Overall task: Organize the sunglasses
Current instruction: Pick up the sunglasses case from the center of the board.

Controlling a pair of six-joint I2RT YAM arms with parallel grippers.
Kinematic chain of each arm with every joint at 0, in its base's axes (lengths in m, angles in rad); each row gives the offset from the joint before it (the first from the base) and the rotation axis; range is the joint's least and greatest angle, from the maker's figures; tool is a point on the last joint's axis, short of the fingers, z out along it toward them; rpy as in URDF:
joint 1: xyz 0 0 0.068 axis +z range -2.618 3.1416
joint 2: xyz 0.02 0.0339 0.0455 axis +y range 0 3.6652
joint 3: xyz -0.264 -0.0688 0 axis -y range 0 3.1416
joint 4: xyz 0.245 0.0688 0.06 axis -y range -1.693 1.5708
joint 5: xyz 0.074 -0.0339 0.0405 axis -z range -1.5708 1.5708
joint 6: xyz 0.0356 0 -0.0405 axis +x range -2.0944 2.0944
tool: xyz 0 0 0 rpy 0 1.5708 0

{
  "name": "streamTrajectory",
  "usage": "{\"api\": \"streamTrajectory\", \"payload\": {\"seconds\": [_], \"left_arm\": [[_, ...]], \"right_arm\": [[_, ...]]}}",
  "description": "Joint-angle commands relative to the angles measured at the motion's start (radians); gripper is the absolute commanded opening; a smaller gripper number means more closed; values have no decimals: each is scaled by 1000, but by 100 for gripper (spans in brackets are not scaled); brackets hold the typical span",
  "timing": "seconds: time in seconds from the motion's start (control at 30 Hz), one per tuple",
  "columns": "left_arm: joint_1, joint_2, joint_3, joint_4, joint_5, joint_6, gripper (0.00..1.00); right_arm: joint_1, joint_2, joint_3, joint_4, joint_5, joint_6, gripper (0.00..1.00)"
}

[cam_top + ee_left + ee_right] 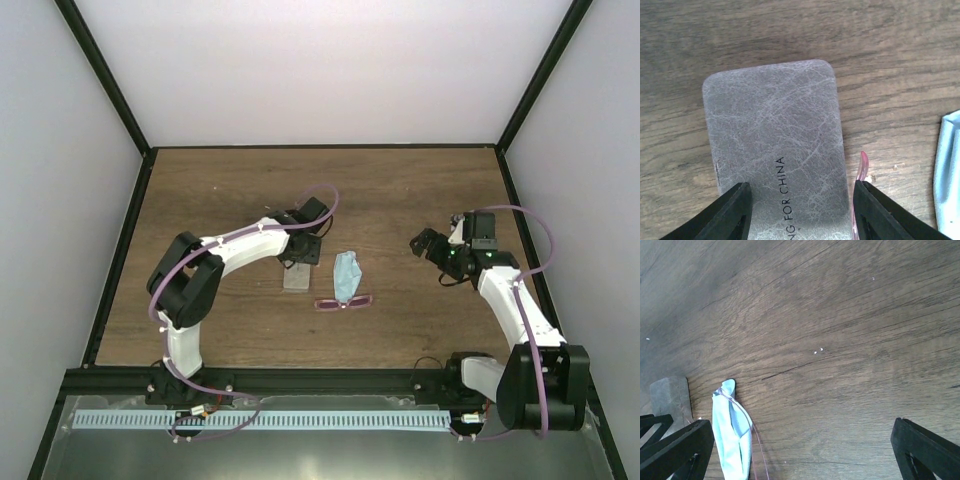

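The sunglasses (343, 302), thin pink-purple frame, lie on the table just below the light blue cloth (347, 273). One pink temple tip (863, 167) shows beside the grey case (775, 150), on the table below my left gripper's right finger. My left gripper (800, 210) hangs low over the closed case (298, 277), jaws apart. Its left finger overlaps the case top and its right finger sits just past the case's right edge. My right gripper (800, 455) is wide open over bare wood, right of the cloth (730, 435) and a thin temple arm (747, 420). Nothing is between its fingers.
The case, cloth and sunglasses sit close together at the middle of the wooden table (400, 190). White walls with black posts close in the back and sides. The arm bases stand along the near edge.
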Motion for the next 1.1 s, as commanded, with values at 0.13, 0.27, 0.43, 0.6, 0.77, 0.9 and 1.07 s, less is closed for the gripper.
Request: {"api": "streamTrajectory", "payload": {"seconds": [0.13,0.27,0.43,0.6,0.77,0.9,1.07], "left_arm": [[1,-28,-9,15,62,-29,70],[10,-99,-6,1,39,-34,99],[107,-221,-49,-6,93,-48,100],[277,-373,-243,24,141,-87,100],[384,-527,-380,16,116,-140,100],[442,-599,-420,11,129,-153,100],[476,-598,-415,4,151,-126,100]], "right_arm": [[-5,-1,26,6,-45,-27,100],[101,23,64,13,9,5,100],[353,168,228,-103,231,131,100],[601,394,496,-266,432,223,100],[768,595,715,-327,455,267,100],[862,743,872,-344,441,291,97],[902,925,1059,-420,440,296,95]]}}
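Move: The sunglasses case lies right beneath the left hand, some 3 cm below, its middle about 1 cm back and 1 cm left of that hand. From the right hand the case is roughly 31 cm to the left, 1 cm ahead and 10 cm down. The light blue cloth lies about 20 cm to the right hand's left and 3 cm back; the sunglasses about 21 cm to its left and 10 cm back, both some 11 cm below. The left hand gives up the case without taking it: its half-closed fingers spread to fully open and it rises some 7 cm, then swings left about 18 cm, drifting slightly back and turning some 30 degrees counter-clockwise, to clear the board's middle. As it leaves, the right hand sweeps left about 30 cm at nearly constant height, fingers kept wide, turning counter-clockwise by some 25 degrees until it hangs above the case, not yet touching it. ##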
